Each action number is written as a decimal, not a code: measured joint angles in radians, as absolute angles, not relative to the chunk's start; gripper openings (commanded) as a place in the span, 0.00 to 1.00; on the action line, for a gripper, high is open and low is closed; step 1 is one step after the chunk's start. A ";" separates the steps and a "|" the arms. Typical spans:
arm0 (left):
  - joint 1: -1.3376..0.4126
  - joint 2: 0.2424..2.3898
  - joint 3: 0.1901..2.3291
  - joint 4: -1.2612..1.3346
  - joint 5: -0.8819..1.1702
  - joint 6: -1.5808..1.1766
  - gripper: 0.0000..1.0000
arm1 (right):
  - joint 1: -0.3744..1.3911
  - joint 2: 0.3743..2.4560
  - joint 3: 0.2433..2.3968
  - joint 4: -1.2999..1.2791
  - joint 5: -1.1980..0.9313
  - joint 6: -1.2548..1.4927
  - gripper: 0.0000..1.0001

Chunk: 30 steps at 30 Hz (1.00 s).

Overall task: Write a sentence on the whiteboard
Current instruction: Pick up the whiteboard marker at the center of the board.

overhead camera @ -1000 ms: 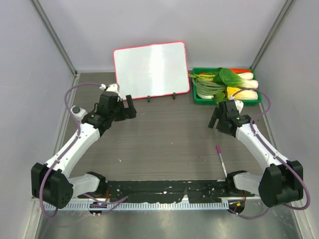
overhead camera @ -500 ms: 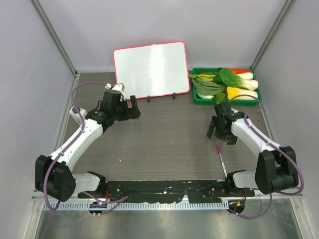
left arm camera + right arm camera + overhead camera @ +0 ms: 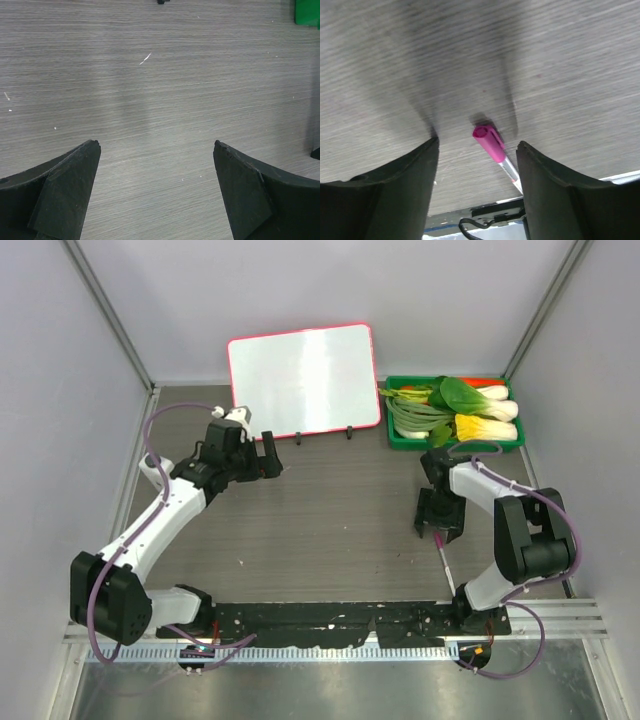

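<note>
The whiteboard point(image 3: 303, 380) stands at the back of the table on two small black clips, its pink-framed white face glossy. No sentence shows on it. A slim marker point(image 3: 443, 565) with a pink cap point(image 3: 491, 142) lies on the table at the near right. My right gripper point(image 3: 438, 530) points down over the marker's capped end, open, its fingers either side of the cap without touching it; in the wrist view the right gripper point(image 3: 477, 142) straddles it. My left gripper point(image 3: 265, 455) hangs open in front of the board's lower left; the left gripper point(image 3: 156, 145) has only bare table between its fingers.
A green tray point(image 3: 392, 435) of vegetables sits right of the board; its corner point(image 3: 307, 12) shows in the left wrist view. Grey walls close in both sides and the back. A black rail point(image 3: 330, 618) runs along the near edge, just beyond the marker's far end.
My right gripper swung back from beside the tray toward the near edge and came down over the marker's cap, its jaws narrowing a little. The left gripper edged toward the board, then held still.
</note>
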<state>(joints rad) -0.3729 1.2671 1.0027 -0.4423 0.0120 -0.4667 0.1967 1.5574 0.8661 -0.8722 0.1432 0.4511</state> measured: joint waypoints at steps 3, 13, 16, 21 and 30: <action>-0.372 1.267 1.015 -0.445 0.013 -0.466 1.00 | 0.194 1.597 0.891 -0.878 0.094 0.440 0.58; -0.371 1.261 1.030 -0.459 0.017 -0.463 1.00 | 0.181 1.689 0.947 -0.915 0.014 0.397 0.30; -0.371 1.256 1.032 -0.469 0.018 -0.463 1.00 | 0.183 1.689 0.946 -0.905 -0.011 0.396 0.10; -0.371 1.255 1.047 -0.481 0.021 -0.462 1.00 | 0.182 1.699 0.955 -0.911 -0.022 0.392 0.02; -0.371 1.253 1.062 -0.493 0.024 -0.454 1.00 | 0.241 1.790 1.079 -0.955 -0.047 0.395 0.04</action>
<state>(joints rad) -0.3710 1.2533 1.0622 -0.4931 0.0238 -0.4541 0.2405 1.7897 1.0794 -0.9554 -0.0467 0.3950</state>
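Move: Right between the right hand's open fingertips lies the marker's pink cap, about 1 cm below; the marker's middle is some 6 cm back and 2 cm to the right. From this hand, the vegetable crate stands about 26 cm ahead and 4 cm right, and the whiteboard roughly 30 cm ahead and 29 cm left. From the left hand the marker is about 18 cm back, 37 cm right and 18 cm below. Shifting left about 2.5 cm and down the last centimetre, the right hand tilts its fingertips some 10 degrees left and back while the fingers close from three-quarters open to nearly shut, pinching the cap. It then draws the held marker another 2 cm left and as far forward, quickening at the end. The empty left hand rises 2 cm. ##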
